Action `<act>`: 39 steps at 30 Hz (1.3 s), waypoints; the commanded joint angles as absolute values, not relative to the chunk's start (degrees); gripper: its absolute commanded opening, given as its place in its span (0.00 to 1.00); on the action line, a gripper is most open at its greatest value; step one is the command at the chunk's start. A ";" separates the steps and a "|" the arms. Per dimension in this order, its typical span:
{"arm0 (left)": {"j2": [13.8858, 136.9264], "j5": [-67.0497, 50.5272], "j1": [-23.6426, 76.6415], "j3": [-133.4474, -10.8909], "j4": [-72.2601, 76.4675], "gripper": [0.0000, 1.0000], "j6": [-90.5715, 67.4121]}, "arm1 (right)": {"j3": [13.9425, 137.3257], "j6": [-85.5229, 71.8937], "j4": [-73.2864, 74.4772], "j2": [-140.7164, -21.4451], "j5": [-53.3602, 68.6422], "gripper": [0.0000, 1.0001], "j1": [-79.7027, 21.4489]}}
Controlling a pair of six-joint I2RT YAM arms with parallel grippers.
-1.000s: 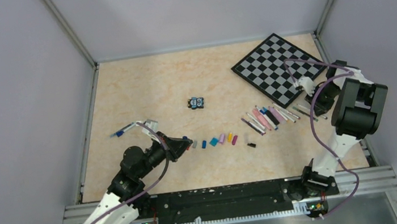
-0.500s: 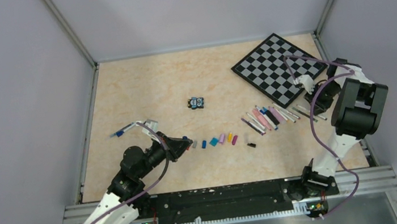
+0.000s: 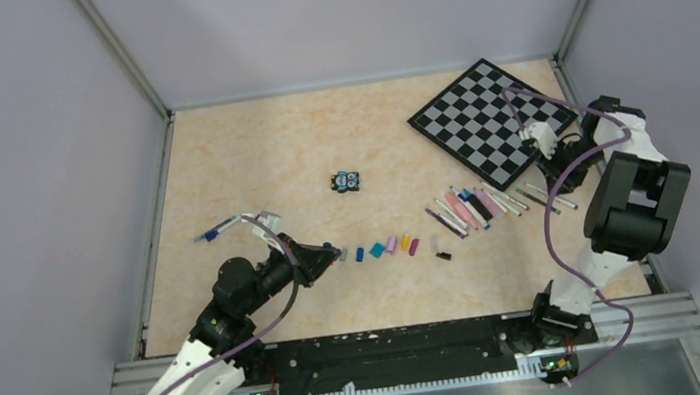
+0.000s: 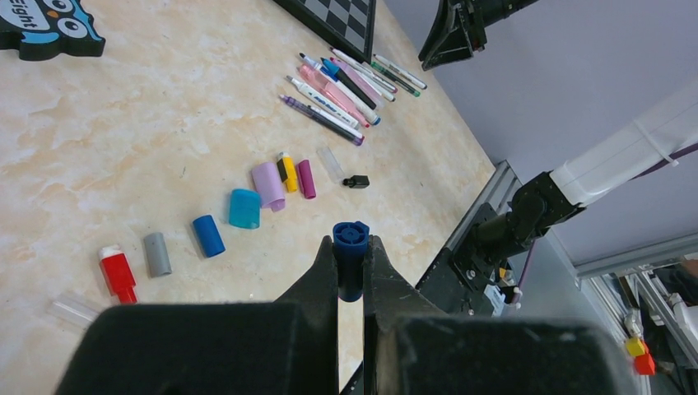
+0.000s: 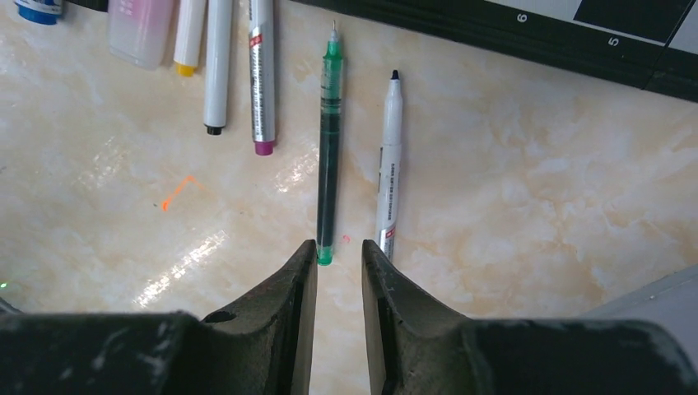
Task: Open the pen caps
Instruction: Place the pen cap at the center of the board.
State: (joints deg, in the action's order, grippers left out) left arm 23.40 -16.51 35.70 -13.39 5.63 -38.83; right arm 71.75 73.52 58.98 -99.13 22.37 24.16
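My left gripper (image 3: 329,253) is shut on a dark blue pen cap (image 4: 351,253), held well above the table at the left end of a row of loose pen caps (image 3: 384,248). In the left wrist view that row runs red (image 4: 118,272), grey (image 4: 156,253), blue (image 4: 208,235), teal (image 4: 244,208), lilac, yellow, magenta and black (image 4: 355,181). The pens (image 3: 476,206) lie side by side near the chessboard. My right gripper (image 5: 339,251) is open and empty, low over the table, its jaws just short of a green pen (image 5: 329,148) and a white pen (image 5: 389,164).
A chessboard (image 3: 483,121) lies at the back right, its edge close behind the right gripper. A small owl toy block (image 3: 347,180) sits mid-table. One blue-tipped pen (image 3: 218,231) lies alone at the left. Grey walls enclose the table.
The right gripper's jaws have parted a little, and its wrist has shifted slightly up and back from the pens. The left arm has stayed still with the cap.
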 commanded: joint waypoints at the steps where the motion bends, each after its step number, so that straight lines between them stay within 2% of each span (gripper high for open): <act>1: 22.94 -17.95 35.54 -13.80 5.93 0.00 -38.88 | 73.41 74.43 61.10 -95.39 27.46 0.25 24.04; 9: 23.49 -21.36 35.55 -13.45 4.15 0.00 -39.90 | 70.82 67.95 63.14 -86.22 36.20 0.26 20.79; 13: 25.46 -24.74 35.59 -14.04 2.35 0.00 -41.04 | 67.05 57.60 60.08 -78.05 42.40 0.26 13.72; 18: 30.38 -27.05 35.76 -16.39 -4.44 0.00 -41.64 | 59.89 42.54 51.21 -68.10 56.56 0.26 8.29; 20: 31.95 -26.19 36.37 -17.75 -7.36 0.00 -41.70 | 55.65 38.01 46.32 -63.14 60.90 0.34 8.31; 26: 35.84 -17.52 39.80 -23.07 -15.12 0.00 -40.23 | 43.75 30.04 33.57 -52.25 59.71 0.49 8.43; 34: 45.73 -7.62 40.11 -35.08 -25.34 0.00 -31.89 | 42.17 29.85 32.51 -49.90 58.15 0.50 8.44; 39: 55.59 -12.43 40.90 -38.92 -20.36 0.00 -35.85 | 42.06 29.36 31.87 -48.97 54.15 0.50 8.44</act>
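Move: The left hand, already holding the dark-blue cap, hovers some 16 cm above the table. From it the blue cap in the row lies about 10 cm ahead and 5 to the right, the teal cap 10 ahead and 10 right, the black cap 6 ahead and 26 right. The right hand is about 5 cm above the table: the white pen's middle is 6 cm ahead and 5 left, the green pen 4 ahead and 8 left, the black cap 6 back and 34 left. Down about 7 cm and a little back, then forward again with a slight rise, the left hand tips its level fingers some 30 degrees down towards the cap row, keeping its pinch on the dark-blue cap. The right hand, empty, sweeps left about 20 cm while rising and drawing somewhat back, away from the white pen towards the black cap, fingers swinging out to point forward-left and opening wider. ##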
